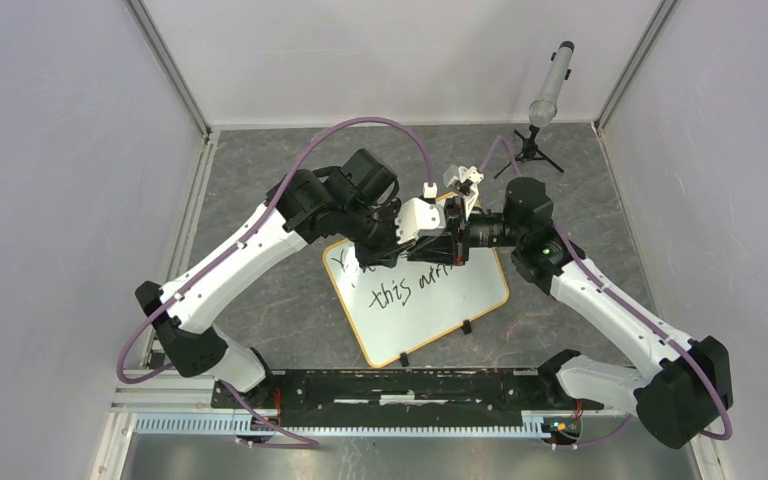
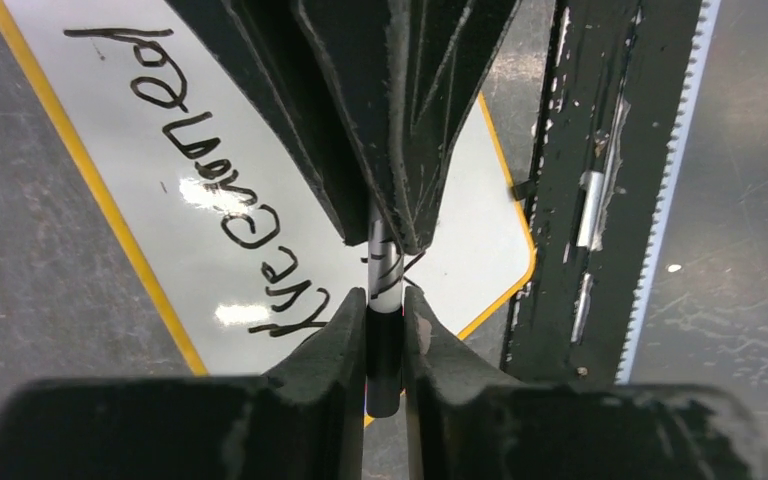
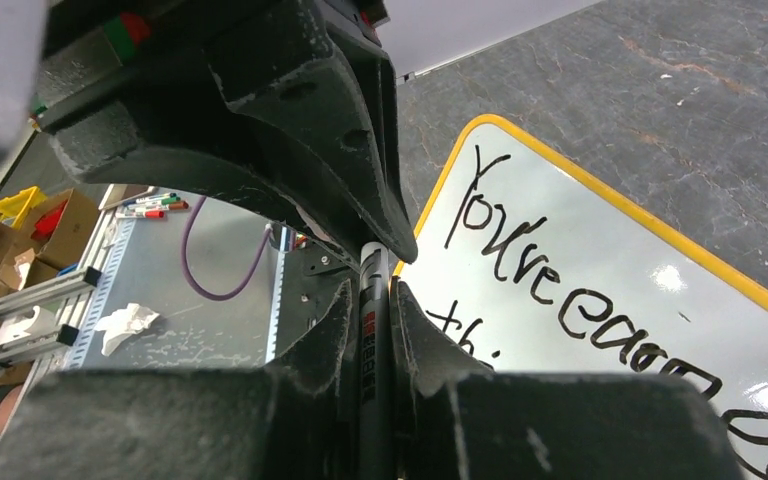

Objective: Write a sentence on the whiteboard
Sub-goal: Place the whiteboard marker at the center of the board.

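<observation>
The whiteboard [image 1: 430, 305] lies tilted on the grey table, white with an orange-tan frame. The sentence [image 1: 400, 290] runs across it in two slanted black lines; the wrist views show "You've earned" [image 3: 560, 290] and the same writing upside down. Both grippers meet above the board's far edge on one marker [image 2: 385, 270]. My left gripper [image 2: 385, 320] is shut on the marker's black end. My right gripper [image 3: 375, 310] is shut on the dark barrel [image 3: 373, 330] with its red label. The marker's tip is hidden between the two grippers.
A grey telescope on a small black tripod [image 1: 550, 90] stands at the back right. A black rail [image 1: 400, 385] runs along the near edge between the arm bases. Purple cables loop over both arms. Walls enclose the table on three sides.
</observation>
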### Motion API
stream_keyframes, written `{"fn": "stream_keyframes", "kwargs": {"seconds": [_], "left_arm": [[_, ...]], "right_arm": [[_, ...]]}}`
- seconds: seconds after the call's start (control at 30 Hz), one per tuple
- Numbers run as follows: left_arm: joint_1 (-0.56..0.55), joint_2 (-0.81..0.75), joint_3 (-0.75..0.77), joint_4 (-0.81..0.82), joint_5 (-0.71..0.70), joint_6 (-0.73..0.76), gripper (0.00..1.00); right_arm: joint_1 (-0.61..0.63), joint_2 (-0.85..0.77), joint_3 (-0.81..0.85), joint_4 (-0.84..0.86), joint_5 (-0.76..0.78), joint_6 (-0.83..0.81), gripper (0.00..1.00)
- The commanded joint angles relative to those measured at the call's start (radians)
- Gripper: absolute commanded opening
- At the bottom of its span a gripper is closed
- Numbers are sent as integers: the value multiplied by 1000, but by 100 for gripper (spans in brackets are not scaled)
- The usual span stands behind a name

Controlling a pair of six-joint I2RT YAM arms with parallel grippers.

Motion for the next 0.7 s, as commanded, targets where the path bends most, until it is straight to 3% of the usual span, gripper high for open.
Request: {"fn": "stream_keyframes", "kwargs": {"seconds": [0.0, 0.07, 0.2, 0.3, 0.5, 0.67], "left_arm": [[13, -30, -23, 62, -3, -60, 12], [48, -44, -37, 70, 42, -90, 3], [185, -78, -61, 94, 156, -156, 2], [289, -115, -65, 125, 213, -211, 2], [567, -173, -33, 117, 223, -267, 2], [838, -211, -66, 71, 262, -234, 2]], "right_arm": [[1, -25, 25, 42, -27, 24, 4], [-18, -24, 36, 23, -22, 12, 15], [-105, -25, 80, -41, -28, -33, 48], [-189, -29, 121, -132, -33, -111, 67], [-379, -2, 264, -457, -37, -400, 93], [-630, 54, 342, -704, -102, -623, 98]]}}
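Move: The marker bridges my two hands in mid-air: my right hand holds its body, while my left fingers are around its black end, with its middle about 5 cm to the right of that hand and level with it. My right hand has the marker's middle only about 1 cm to its left. The written-on whiteboard lies below, its centre roughly 8 cm ahead, 5 cm right and 29 cm below my left hand. I finish closing my left fingers on the marker's black end, then open my right hand nearly fully to let go of the body. The hands part: my left carries the marker about 14 cm left, 10 cm forward and 5 cm up, turning some 40 degrees counter-clockwise; my empty right goes right and forward in near-equal measure, about 15 cm in all, rising slightly and swinging clockwise. ##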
